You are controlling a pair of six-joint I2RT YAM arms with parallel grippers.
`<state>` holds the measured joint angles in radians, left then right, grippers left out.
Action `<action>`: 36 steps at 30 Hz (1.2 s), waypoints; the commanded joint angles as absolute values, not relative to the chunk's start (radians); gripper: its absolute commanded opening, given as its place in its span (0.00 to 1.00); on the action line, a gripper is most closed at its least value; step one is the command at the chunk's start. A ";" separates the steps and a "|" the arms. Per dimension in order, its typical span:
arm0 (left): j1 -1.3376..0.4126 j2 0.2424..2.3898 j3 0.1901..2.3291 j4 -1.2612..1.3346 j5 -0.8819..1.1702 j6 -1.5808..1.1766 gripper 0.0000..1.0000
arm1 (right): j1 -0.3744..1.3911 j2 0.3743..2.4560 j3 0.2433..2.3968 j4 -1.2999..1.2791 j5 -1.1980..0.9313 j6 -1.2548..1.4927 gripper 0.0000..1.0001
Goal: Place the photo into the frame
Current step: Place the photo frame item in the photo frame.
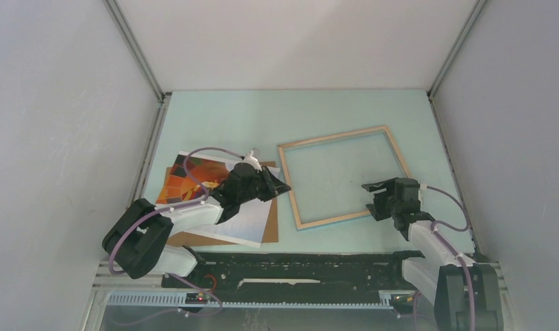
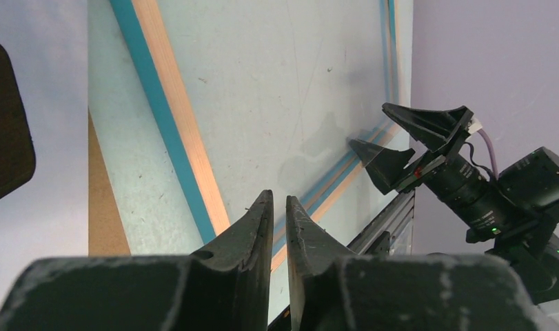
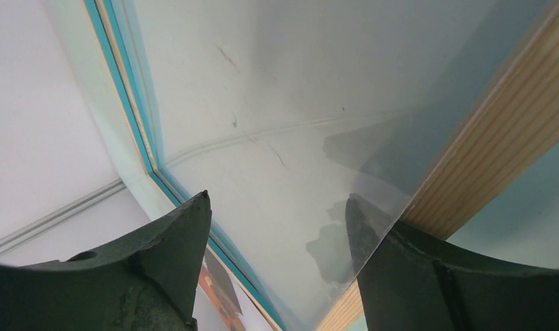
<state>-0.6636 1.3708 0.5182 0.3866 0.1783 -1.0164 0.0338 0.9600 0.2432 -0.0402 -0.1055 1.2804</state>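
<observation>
The frame [image 1: 289,185] lies flat on the table with its light wood side up and blue showing along its edges [image 2: 180,117]. The photo [image 1: 194,181], orange-red patterned with a white border, rests on a brown backing board left of the frame. My left gripper [image 1: 282,184] hovers over the board's right edge, just beside the frame's left side. Its jaws [image 2: 278,196] stand a narrow gap apart with nothing between them. My right gripper [image 1: 370,198] stands wide open [image 3: 278,198] at the frame's near right edge [image 3: 497,131], gripping nothing. One fingertip shows hazily through the pane.
The brown backing board [image 1: 269,232] sticks out from under the photo. White walls close in the table on three sides. The black rail [image 1: 297,265] with the arm bases runs along the near edge. The right gripper [image 2: 370,125] also shows in the left wrist view.
</observation>
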 commanded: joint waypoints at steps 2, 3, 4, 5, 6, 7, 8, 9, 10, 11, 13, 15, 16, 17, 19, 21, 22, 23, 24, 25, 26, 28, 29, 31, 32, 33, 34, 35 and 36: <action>-0.669 1.341 0.523 0.376 0.169 -0.983 0.19 | 0.040 0.992 0.295 -0.240 -0.085 1.237 0.81; -0.669 1.341 0.523 0.377 0.170 -0.983 0.19 | 0.041 0.997 0.311 -0.277 -0.081 1.237 0.81; -0.668 1.342 0.524 0.377 0.172 -0.984 0.19 | 0.042 1.001 0.328 -0.313 -0.075 1.239 0.81; -0.668 1.342 0.525 0.377 0.174 -0.983 0.19 | 0.043 1.007 0.346 -0.352 -0.069 1.244 0.81; -0.667 1.341 0.525 0.378 0.175 -0.983 0.19 | 0.042 1.013 0.362 -0.390 -0.065 1.249 0.81; -0.668 1.341 0.525 0.377 0.175 -0.984 0.19 | 0.043 1.020 0.378 -0.421 -0.061 1.260 0.82; -0.668 1.341 0.526 0.377 0.176 -0.985 0.19 | 0.042 1.029 0.396 -0.456 -0.059 1.269 0.81; -0.669 1.341 0.526 0.377 0.177 -0.985 0.19 | 0.043 1.039 0.410 -0.483 -0.059 1.277 0.82; -0.668 1.342 0.526 0.377 0.177 -0.985 0.19 | 0.044 1.046 0.421 -0.504 -0.062 1.281 0.82; -0.668 1.342 0.527 0.377 0.176 -0.985 0.19 | 0.046 1.050 0.429 -0.518 -0.066 1.283 0.81; -0.668 1.342 0.528 0.378 0.177 -0.984 0.19 | 0.050 1.052 0.449 -0.551 -0.064 1.286 0.82; -0.668 1.344 0.529 0.378 0.178 -0.983 0.19 | 0.055 1.044 0.474 -0.613 -0.040 1.305 0.82; -0.667 1.346 0.530 0.379 0.179 -0.983 0.19 | 0.055 1.039 0.487 -0.640 -0.031 1.313 0.82; -0.668 1.348 0.530 0.379 0.179 -0.982 0.19 | 0.056 1.033 0.498 -0.658 -0.026 1.315 0.82; -0.667 1.352 0.532 0.378 0.183 -0.982 0.19 | 0.058 1.016 0.512 -0.689 -0.020 1.318 0.82; -0.668 1.353 0.532 0.378 0.183 -0.982 0.19 | 0.057 0.993 0.519 -0.712 -0.022 1.326 0.82; -0.668 1.355 0.534 0.377 0.184 -0.982 0.19 | 0.058 0.980 0.521 -0.724 -0.020 1.332 0.82; -0.667 1.356 0.534 0.378 0.186 -0.982 0.19 | 0.058 0.968 0.522 -0.734 -0.018 1.339 0.82; -0.668 1.357 0.535 0.378 0.188 -0.982 0.19 | 0.058 0.952 0.523 -0.745 -0.016 1.347 0.82; -0.669 1.357 0.535 0.379 0.187 -0.982 0.19 | 0.059 0.941 0.527 -0.764 -0.012 1.354 0.82; -0.668 1.356 0.535 0.378 0.189 -0.982 0.19 | 0.058 0.932 0.529 -0.777 -0.010 1.357 0.82; -0.668 1.354 0.537 0.377 0.189 -0.980 0.19 | 0.058 0.913 0.532 -0.803 -0.012 1.363 0.82; -0.669 1.353 0.537 0.375 0.189 -0.979 0.19 | 0.058 0.904 0.534 -0.815 -0.015 1.364 0.82; -0.668 1.349 0.538 0.372 0.189 -0.979 0.19 | 0.058 0.886 0.542 -0.836 -0.025 1.363 0.82; -0.668 1.348 0.538 0.371 0.189 -0.977 0.19 | 0.058 0.878 0.550 -0.855 -0.028 1.361 0.82; -0.668 1.348 0.539 0.369 0.189 -0.977 0.19 | 0.058 0.870 0.558 -0.875 -0.032 1.355 0.82; -0.668 1.347 0.540 0.365 0.191 -0.976 0.19 | 0.058 0.858 0.565 -0.899 -0.036 1.349 0.82; -0.668 1.345 0.541 0.363 0.192 -0.974 0.19 | 0.058 0.845 0.573 -0.912 -0.038 1.336 0.82; -0.668 1.343 0.540 0.362 0.192 -0.973 0.19 | 0.058 0.834 0.580 -0.918 -0.037 1.315 0.82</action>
<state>-0.6636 1.3708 0.5182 0.3649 0.1867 -1.0092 0.0532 0.8803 0.5182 -0.8272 -0.0467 1.3384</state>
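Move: The photo frame's near rail lies some 3 cm back of the right hand point, 2 cm left and 2 cm below, at the nearer finger; the frame's middle is about 10 cm ahead, 7 cm left and 3 cm below. The photo's middle is about 43 cm left and 3 cm ahead of this hand, some 3 cm lower. From the left hand the frame's middle lies about 8 cm ahead, 16 cm right and 9 cm down. With its nearer fingertip already at the near rail and the jaws staying wide open, the right hand drags the photo frame back towards the robot. It dips slightly at first, then rises off the rail while still drawing back, almost 8 cm in all, the fingers tipping some 25 degrees more steeply down. ##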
